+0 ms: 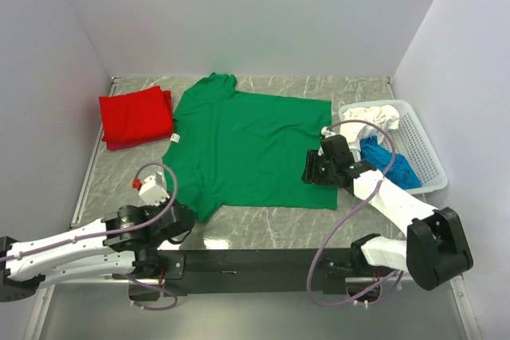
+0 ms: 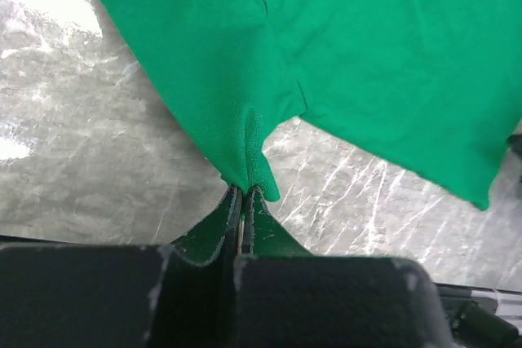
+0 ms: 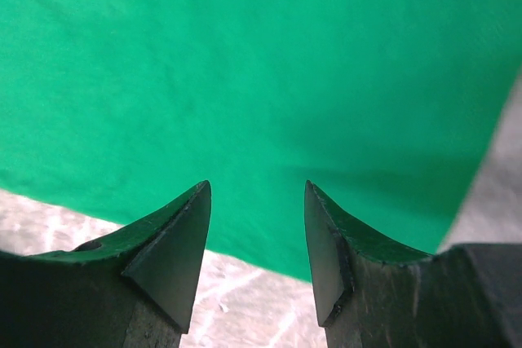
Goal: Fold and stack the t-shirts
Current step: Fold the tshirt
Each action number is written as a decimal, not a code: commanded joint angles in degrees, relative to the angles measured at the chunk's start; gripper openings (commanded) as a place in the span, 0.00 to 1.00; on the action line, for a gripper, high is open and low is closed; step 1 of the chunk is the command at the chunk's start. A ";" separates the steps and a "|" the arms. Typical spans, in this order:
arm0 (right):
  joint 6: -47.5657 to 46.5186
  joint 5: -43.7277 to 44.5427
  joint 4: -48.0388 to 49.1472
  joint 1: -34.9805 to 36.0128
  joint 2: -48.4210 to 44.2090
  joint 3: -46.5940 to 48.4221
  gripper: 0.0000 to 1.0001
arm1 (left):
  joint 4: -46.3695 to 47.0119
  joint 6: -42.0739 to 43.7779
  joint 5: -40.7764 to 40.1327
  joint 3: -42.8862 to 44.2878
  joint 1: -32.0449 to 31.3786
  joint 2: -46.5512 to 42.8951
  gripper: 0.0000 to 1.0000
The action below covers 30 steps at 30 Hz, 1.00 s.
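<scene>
A bright green t-shirt [image 1: 247, 145] lies spread flat in the middle of the table, its collar and white label [image 1: 175, 139] to the left and its hem to the right. My left gripper [image 1: 194, 216] is shut on the tip of the near sleeve, and the left wrist view shows the cloth [image 2: 326, 46] pinched between the closed fingertips of the left gripper [image 2: 243, 193]. My right gripper [image 1: 312, 171] hovers open over the shirt's near right part. In the right wrist view the right gripper [image 3: 257, 193] has nothing between its fingers, with green cloth [image 3: 245, 63] below. A folded red t-shirt [image 1: 135, 117] lies at the back left.
A white lattice basket [image 1: 430, 169] stands at the right edge, holding a white shirt [image 1: 366, 113] and a blue shirt [image 1: 390, 161]. Grey walls enclose the marble table [image 1: 271, 216] on three sides. The right arm's cable [image 1: 358, 197] loops over the near right area.
</scene>
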 commanded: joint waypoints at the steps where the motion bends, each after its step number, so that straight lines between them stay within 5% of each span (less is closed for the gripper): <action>1: 2.67 5.55 -4.26 0.33 -2.92 -1.35 0.56 | -2.62 -2.05 -2.62 -0.55 -0.26 -2.72 0.01; 12: 13.13 14.45 -17.44 -0.11 2.88 3.22 0.59 | -3.33 -1.09 -4.99 0.77 -0.17 -5.44 0.01; 30: 21.22 13.13 -22.99 -3.98 -5.29 -2.14 0.59 | 0.80 4.18 -3.50 -0.11 -0.17 -9.05 0.01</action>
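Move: The shirt's near right hem corner, where the right hand is headed, lies about 8 cm back, 9 cm to the right and 5 cm below it. In the basket, the blue cloth sits some 21 cm to this hand's right and 3 cm farther out, the white cloth about 17 cm right and 12 cm ahead. From the left hand, which already holds the near sleeve up, that hem corner is roughly 37 cm right, 2 cm ahead and 10 cm below. The right hand sweeps back and to its right over the shirt towards the near right hem corner, about 9 cm in all, dipping some 3 cm by midway and then easing up a little, while the wrist turns roughly 25 degrees clockwise and points more steeply down, its half-open fingers coming close above the corner without visible contact. The left hand keeps its shut pinch on the near sleeve and lifts it slightly more, shifting a touch to its left. ##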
